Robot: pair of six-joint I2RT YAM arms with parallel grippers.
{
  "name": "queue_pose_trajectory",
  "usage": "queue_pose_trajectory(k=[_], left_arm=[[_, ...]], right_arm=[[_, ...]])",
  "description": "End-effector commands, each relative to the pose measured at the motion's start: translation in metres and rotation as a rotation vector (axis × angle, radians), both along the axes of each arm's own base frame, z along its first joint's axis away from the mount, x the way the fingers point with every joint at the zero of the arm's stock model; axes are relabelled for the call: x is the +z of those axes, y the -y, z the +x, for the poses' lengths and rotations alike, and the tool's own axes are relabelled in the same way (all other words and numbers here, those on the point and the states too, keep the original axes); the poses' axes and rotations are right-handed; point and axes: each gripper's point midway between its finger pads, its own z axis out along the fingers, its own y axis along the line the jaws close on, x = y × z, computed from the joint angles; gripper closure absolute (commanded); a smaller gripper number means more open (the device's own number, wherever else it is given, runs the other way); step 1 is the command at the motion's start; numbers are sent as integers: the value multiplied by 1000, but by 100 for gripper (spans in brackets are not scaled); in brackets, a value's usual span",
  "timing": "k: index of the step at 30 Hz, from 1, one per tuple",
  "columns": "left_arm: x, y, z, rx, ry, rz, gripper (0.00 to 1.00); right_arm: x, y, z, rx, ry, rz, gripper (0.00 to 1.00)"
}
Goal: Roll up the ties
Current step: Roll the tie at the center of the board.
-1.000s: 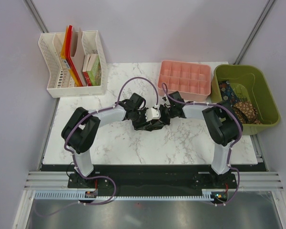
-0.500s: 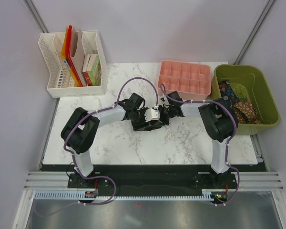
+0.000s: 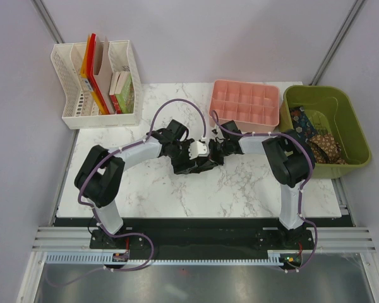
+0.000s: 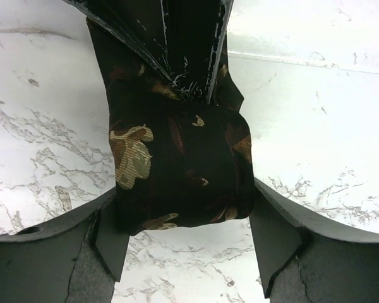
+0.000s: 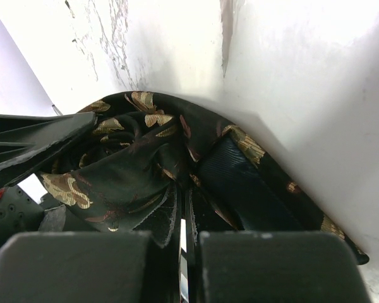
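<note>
A dark tie with gold-brown leaf patterns lies rolled into a bundle mid-table. My left gripper is open. Its fingers stand on either side of the roll's near end, close to the cloth. From the far side my right gripper is shut on the tie, its pads pinching the fabric beside the roll. In the top view the left gripper and right gripper meet over the roll. More patterned ties lie in the green bin.
A green bin stands at the right edge. A pink compartment tray sits behind the grippers. A white file rack with books stands at the back left. Purple cables arc above both wrists.
My left gripper's jaws have spread wider around the roll, and the left arm's elbow has shifted leftward. The right gripper stays shut on the tie.
</note>
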Motion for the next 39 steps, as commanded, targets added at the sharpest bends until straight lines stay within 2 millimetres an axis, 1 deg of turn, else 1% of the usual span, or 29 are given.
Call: queue_pose_trajectory(k=[1, 3, 4, 5, 6, 8, 9, 11, 14, 18, 19, 23, 25, 26, 27, 30, 31, 33, 34, 36, 37, 39], left_arm=[[36, 19, 9, -27, 41, -100, 27], [40, 24, 10, -31, 36, -119, 30], [45, 29, 14, -26, 40, -133, 33], [42, 31, 13, -30, 32, -130, 35], [46, 36, 16, -34, 37, -138, 36], [40, 42, 17, -28, 19, -136, 37], [43, 46, 20, -19, 15, -145, 37], [41, 53, 20, -18, -1, -149, 37], [32, 61, 17, -21, -33, -145, 37], [16, 65, 12, -17, -62, -113, 42], [9, 64, 12, -15, -75, -101, 43], [-7, 59, 9, -14, -91, -55, 51], [-15, 53, 9, -19, -80, -15, 56], [-24, 47, 5, -23, -95, 20, 57], [-28, 42, 6, -27, -87, 46, 61], [-45, 27, -1, -34, -112, 128, 67], [-48, 24, -3, -38, -116, 144, 68], [-56, 16, -6, -46, -123, 183, 69], [-59, 13, -6, -47, -124, 197, 70], [-65, 7, -7, -52, -128, 231, 71], [-67, 5, -7, -50, -132, 237, 71], [-69, 5, -8, -52, -137, 241, 71]], right_arm=[[-49, 28, -13, -23, -56, -186, 100], [-50, 27, -13, -21, -58, -184, 100], [-49, 27, -13, -21, -57, -178, 100], [-49, 26, -14, -18, -60, -178, 100], [-48, 25, -13, -17, -58, -172, 100], [-46, 22, -13, -15, -61, -157, 100], [-46, 21, -15, -14, -66, -153, 100], [-42, 18, -14, -16, -66, -134, 100], [-39, 13, -15, -11, -67, -111, 100], [-38, 10, -15, -7, -69, -93, 100], [-37, 9, -15, -3, -63, -88, 100], [-32, 6, -15, 1, -59, -64, 100], [-27, 5, -13, 8, -49, -49, 98], [-25, 4, -13, 10, -48, -44, 97], [-22, 3, -11, 9, -51, -33, 96], [-10, -1, -9, 20, -37, -3, 89], [-5, -1, -11, 30, -33, 5, 86], [0, 1, -9, 28, -24, 9, 82], [7, 1, -9, 31, -12, 21, 78], [14, 5, -7, 23, -13, 29, 74], [15, 6, -6, 26, -9, 31, 71], [22, 10, -6, 24, -7, 39, 69]])
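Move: Straddling the tie roll's two edges with parted fingers, the left hand has the roll's middle about 4 cm to its right, straight ahead 0, and 2 cm below. From the right hand, whose shut fingertips hold the tie down at the roll's foot, the roll is roughly 4 cm left and level. The unrolled tail lies about 3 cm to the right of that hand and 1 cm lower; the pink divided box is some 18 cm ahead of it and 11 cm right. Rising about 2.5 cm as it goes some 4.5 cm right, the left hand carries over the roll towards the right fingertips, then sinks nearly 4 cm and eases back a centimetre left, its fingers narrowing from wide to half open to squeeze the roll by its edges. The right hand stays, holding the tie at the roll's foot, and only late starts parting its fingers, about a quarter open. ##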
